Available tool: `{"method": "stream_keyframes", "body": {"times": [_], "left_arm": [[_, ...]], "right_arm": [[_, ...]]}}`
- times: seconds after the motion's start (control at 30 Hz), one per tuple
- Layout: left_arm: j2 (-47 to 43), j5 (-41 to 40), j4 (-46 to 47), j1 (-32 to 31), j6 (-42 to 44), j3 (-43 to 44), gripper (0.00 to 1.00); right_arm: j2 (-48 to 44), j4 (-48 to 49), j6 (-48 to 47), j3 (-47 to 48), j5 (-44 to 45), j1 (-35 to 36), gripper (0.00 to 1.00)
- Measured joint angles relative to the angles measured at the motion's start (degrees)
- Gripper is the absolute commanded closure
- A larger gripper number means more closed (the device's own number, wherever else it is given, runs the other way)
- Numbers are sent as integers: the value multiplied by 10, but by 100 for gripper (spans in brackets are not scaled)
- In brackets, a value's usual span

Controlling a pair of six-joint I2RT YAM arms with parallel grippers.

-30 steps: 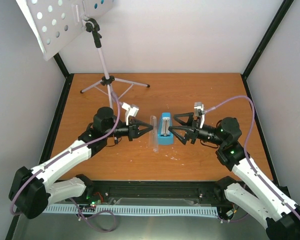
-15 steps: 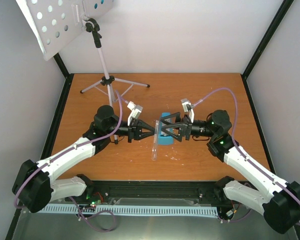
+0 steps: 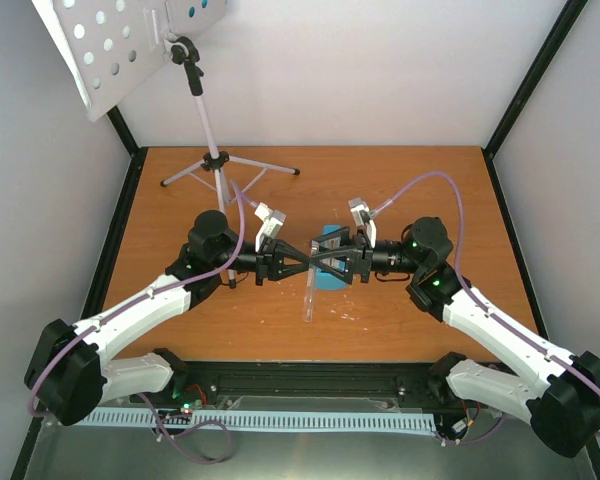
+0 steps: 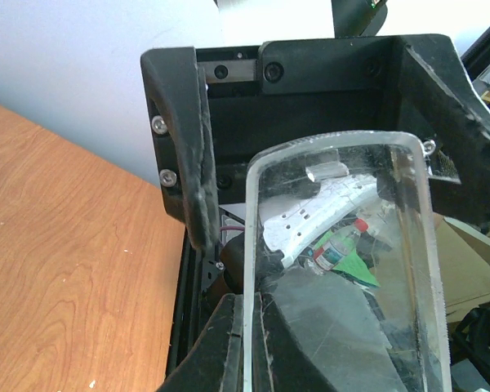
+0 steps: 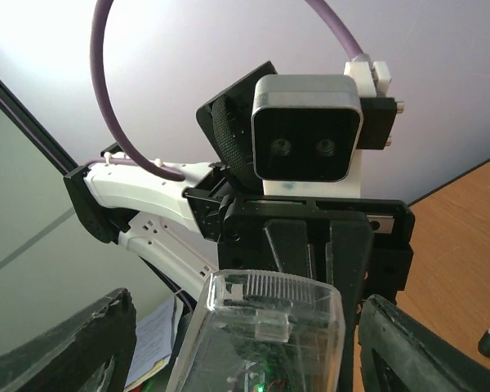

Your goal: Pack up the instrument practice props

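The light-blue metronome (image 3: 329, 279) lies mid-table, mostly hidden under my right gripper (image 3: 325, 262). Its clear cover (image 3: 307, 296) is off the body and is held up in the air on edge just left of it. My left gripper (image 3: 298, 262) is shut on the cover's edge; in the left wrist view the fingers (image 4: 222, 343) pinch the thin wall of the cover (image 4: 343, 245). My right gripper (image 5: 247, 304) is open, its fingers (image 5: 90, 347) spread either side of the cover (image 5: 261, 335). The white perforated music stand (image 3: 105, 50) on its grey tripod (image 3: 215, 165) stands at the back left.
The tripod's legs (image 3: 265, 168) spread over the back left of the wooden table (image 3: 430, 190). Black frame posts (image 3: 535, 75) and white walls close in the sides and back. The two grippers face each other nose to nose at the middle.
My right gripper has moved left, from beside the metronome to over it, jaws open around the cover. My left gripper edged right with the cover and stays shut on it.
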Motion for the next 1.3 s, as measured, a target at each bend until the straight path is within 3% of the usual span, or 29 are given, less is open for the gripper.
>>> {"method": "stream_keyframes", "body": {"times": [0.53,0.93,0.97,1.2,1.3], "left_arm": [[9,1,-7,-2,0,2,100],[8,4,-12,-2,1,2,100],[8,4,-13,-2,2,2,95],[-1,-28,-46,-2,18,3,28],[-21,-56,-59,0,20,-2,13]], "right_arm": [[7,-5,-24,-9,24,24,45],[7,50,-2,-35,20,25,59],[7,51,-2,-36,20,25,59],[-2,27,-28,-40,23,29,55],[-23,-27,-66,-39,40,30,55]]}}
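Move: The left gripper already pinches the clear cover by its lower long rim; the cover's middle lies about 4 cm back, 1 cm right and 4 cm above. From the right gripper, fingers part-open astride it, it sits roughly 5 cm back, 1 cm left, 1 cm lower. The blue metronome is some 10 cm ahead of the left hand, 6 right and 27 below; the stand's near foot about 5 ahead, 17 left, 30 below. Hold the cover nearly still in the left gripper while the right one eases about 1 cm left, then sinks some 2.5 cm overall, closing its fingers onto the cover's upper and lower edges near the forward end. Once that grip is set, open the left fingers wide to let go of the rim and begin easing forward about 1 cm. ##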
